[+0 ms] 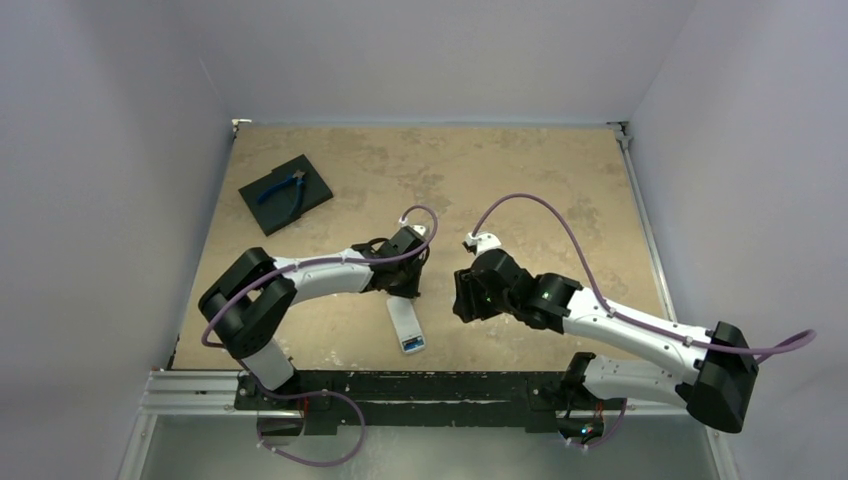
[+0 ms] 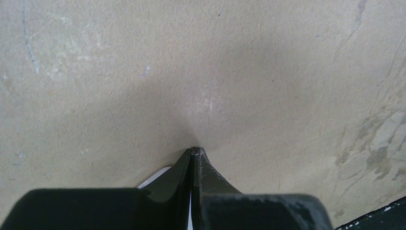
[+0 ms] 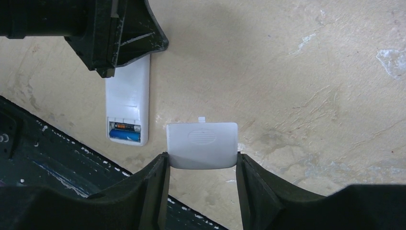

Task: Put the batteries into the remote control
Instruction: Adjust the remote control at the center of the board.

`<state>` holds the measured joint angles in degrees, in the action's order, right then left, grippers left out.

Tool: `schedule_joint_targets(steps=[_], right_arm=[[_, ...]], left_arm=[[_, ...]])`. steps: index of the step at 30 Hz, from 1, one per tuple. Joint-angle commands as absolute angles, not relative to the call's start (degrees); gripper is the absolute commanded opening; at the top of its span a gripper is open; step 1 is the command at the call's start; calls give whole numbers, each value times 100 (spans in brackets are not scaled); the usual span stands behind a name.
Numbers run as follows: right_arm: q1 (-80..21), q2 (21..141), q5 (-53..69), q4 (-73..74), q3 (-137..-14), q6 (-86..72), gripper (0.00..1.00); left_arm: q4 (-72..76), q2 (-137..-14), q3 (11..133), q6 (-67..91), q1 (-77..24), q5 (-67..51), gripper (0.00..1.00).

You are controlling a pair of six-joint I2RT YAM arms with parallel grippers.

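Observation:
The remote control (image 1: 405, 322) lies back up on the table near the front edge. Its battery bay is uncovered at the near end. Two batteries lie side by side in the bay, a dark one (image 3: 125, 127) and a blue one (image 3: 125, 136). My left gripper (image 2: 196, 149) is shut with nothing between its fingers, tips down at the remote's (image 3: 128, 91) far end; a white sliver of the remote (image 2: 155, 178) shows beside it. My right gripper (image 3: 202, 156) is shut on the white battery cover (image 3: 202, 141), held off the table to the right of the remote.
A black square pad (image 1: 310, 195) with blue-handled pliers (image 1: 282, 187) lies at the far left of the table. The black mounting rail (image 1: 400, 385) runs along the near edge, just below the remote. Grey walls enclose the table on three sides.

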<state>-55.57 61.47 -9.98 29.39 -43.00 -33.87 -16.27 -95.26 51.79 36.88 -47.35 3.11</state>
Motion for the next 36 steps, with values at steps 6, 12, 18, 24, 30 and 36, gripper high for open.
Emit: schedule_joint_targets(steps=[6,12,18,24,30,36], right_arm=[[-5631,6218,-1034,2898,-4375,-3201,32],[-5705,6365,-789,2751,-4398,-3001,30],[-5945,6710,-738,2626,-4535,-2765,28],[-6187,6976,-743,2499,-4652,-2511,27],[-6299,7197,-691,2405,-4760,-2211,27],[-6367,7352,-514,2328,-4876,-1905,28]], left_arm=[[-1907,-9053,4877,3655,-4755,665,0],[-1907,-8825,4635,3730,-4756,692,0],[-1972,-8584,4477,3766,-4759,757,0],[-2129,-8290,4474,3787,-4757,905,0],[-2303,-7985,4473,3806,-4755,1060,18],[-2554,-7551,4428,3851,-4754,1268,31]])
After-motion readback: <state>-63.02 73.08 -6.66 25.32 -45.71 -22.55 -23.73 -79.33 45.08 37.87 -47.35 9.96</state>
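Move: The closed left fingertips are low beside the remote's far right end; the remote's middle lies about 7 cm back and 3 cm left, roughly 1 cm lower. The two batteries in its near end are some 12 cm back and 1 cm left of that hand, and the battery cover in the right gripper about 5 cm back, 10 cm right and 8 cm higher. From the right hand, the remote's middle is about 2 cm back, 13 cm left and 9 cm below. With its shut fingertips against the right side of the remote's far end, the left hand sweeps low over the board, about 4 cm left and 2 cm back, pushing that end round, then rises some 3.5 cm clear of the remote and opens its fingers part way. Still pinching the battery cover, the right hand waits briefly, then comes about 4 cm left, 3 cm down and a little back towards the remote's battery end, turning roughly 20 degrees counter-clockwise. ##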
